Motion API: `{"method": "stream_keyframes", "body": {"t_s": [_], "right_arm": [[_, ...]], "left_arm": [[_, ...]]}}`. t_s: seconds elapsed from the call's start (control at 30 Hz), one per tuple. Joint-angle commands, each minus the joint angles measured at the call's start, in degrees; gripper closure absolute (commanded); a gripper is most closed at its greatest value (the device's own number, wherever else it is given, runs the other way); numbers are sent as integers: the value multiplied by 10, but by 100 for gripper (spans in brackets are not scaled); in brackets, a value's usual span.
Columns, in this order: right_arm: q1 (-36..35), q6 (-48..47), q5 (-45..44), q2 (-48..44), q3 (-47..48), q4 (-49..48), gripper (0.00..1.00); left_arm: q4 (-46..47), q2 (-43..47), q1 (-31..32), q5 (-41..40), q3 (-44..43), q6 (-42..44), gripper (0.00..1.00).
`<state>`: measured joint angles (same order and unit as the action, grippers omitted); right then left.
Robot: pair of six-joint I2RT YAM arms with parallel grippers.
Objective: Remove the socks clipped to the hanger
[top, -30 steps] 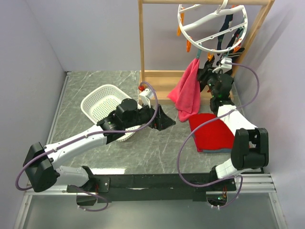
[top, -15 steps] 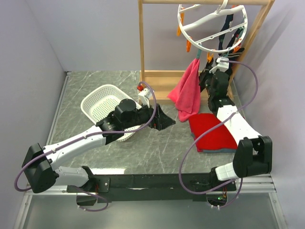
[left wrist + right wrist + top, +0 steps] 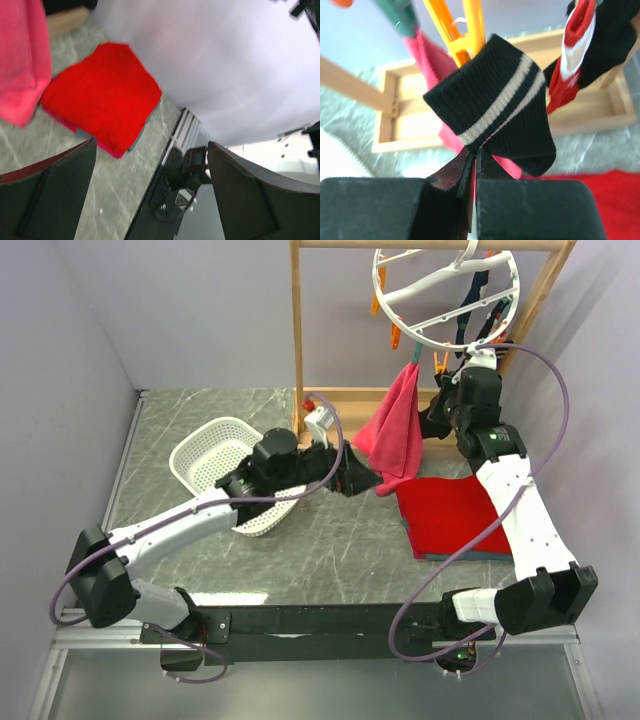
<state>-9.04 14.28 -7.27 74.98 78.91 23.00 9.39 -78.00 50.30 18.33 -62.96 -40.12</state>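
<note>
The hanger (image 3: 445,295), a round white ring with spokes, hangs from the wooden rack at the top right. Dark socks (image 3: 472,308) dangle from its far side. In the right wrist view a black sock with tan stripes (image 3: 495,100) hangs from an orange clip (image 3: 465,30). My right gripper (image 3: 476,157) is shut on this sock's lower edge. A second black sock with red and white (image 3: 580,55) hangs to its right. From above, the right gripper (image 3: 437,402) sits just under the ring. My left gripper (image 3: 357,480) stands open and holds nothing (image 3: 150,192), raised beside the pink towel.
A pink towel (image 3: 395,435) hangs from a teal clip (image 3: 400,15) on the ring. A folded red cloth (image 3: 450,515) lies on the table below the right arm. A white basket (image 3: 205,455) sits at the left. The wooden rack post (image 3: 298,330) and its base frame (image 3: 340,410) stand behind.
My right gripper rose toward the ring and closed on the striped sock. The left arm moved right and forward, toward the pink towel, with its jaws still wide.
</note>
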Motion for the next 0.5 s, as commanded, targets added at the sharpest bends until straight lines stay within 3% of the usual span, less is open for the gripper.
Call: {"method": "stream_keyframes", "body": {"t_s": [0.0,0.2,0.33,0.47], "right_arm": [[-4,8,45,-35,59,106,100],[-4,22,103,-52,88,130,100],[-4,26,126,-50,95,134,100],[-4,30,152,-48,98,137,100]], "left_arm": [[41,-43,-16,34,-80,22,4],[46,-132,-27,33,-171,71,4],[49,-210,-34,77,-243,143,4],[92,-276,-34,36,-290,208,4]]}}
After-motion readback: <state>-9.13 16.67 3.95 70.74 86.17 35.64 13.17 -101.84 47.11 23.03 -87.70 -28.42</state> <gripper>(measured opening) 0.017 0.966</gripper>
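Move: At the right hand's shut fingertips is the pinched black sock, its middle about 2 cm ahead, 1 cm right and 2 cm lower; its orange clip stands some 8 cm ahead, straight on, 6 cm higher. From the left hand the sock lies about 16 cm ahead and 13 cm right, nearly level. Counted from the right hand, the pink towel hangs 7 cm ahead, 6 cm left and 12 cm below, the red-and-white sock 9 cm ahead and 8 cm right, level. Reaching in with fingers wide open, the left hand goes some 9 cm forward and 7 cm right towards the black sock, rising 3 cm before starting to sink, and rolls about 15 degrees so its far side dips. The right keeps its pinch and draws the sock back about 5 cm, up and to the left, away from the clip, turning slightly counter-clockwise. ##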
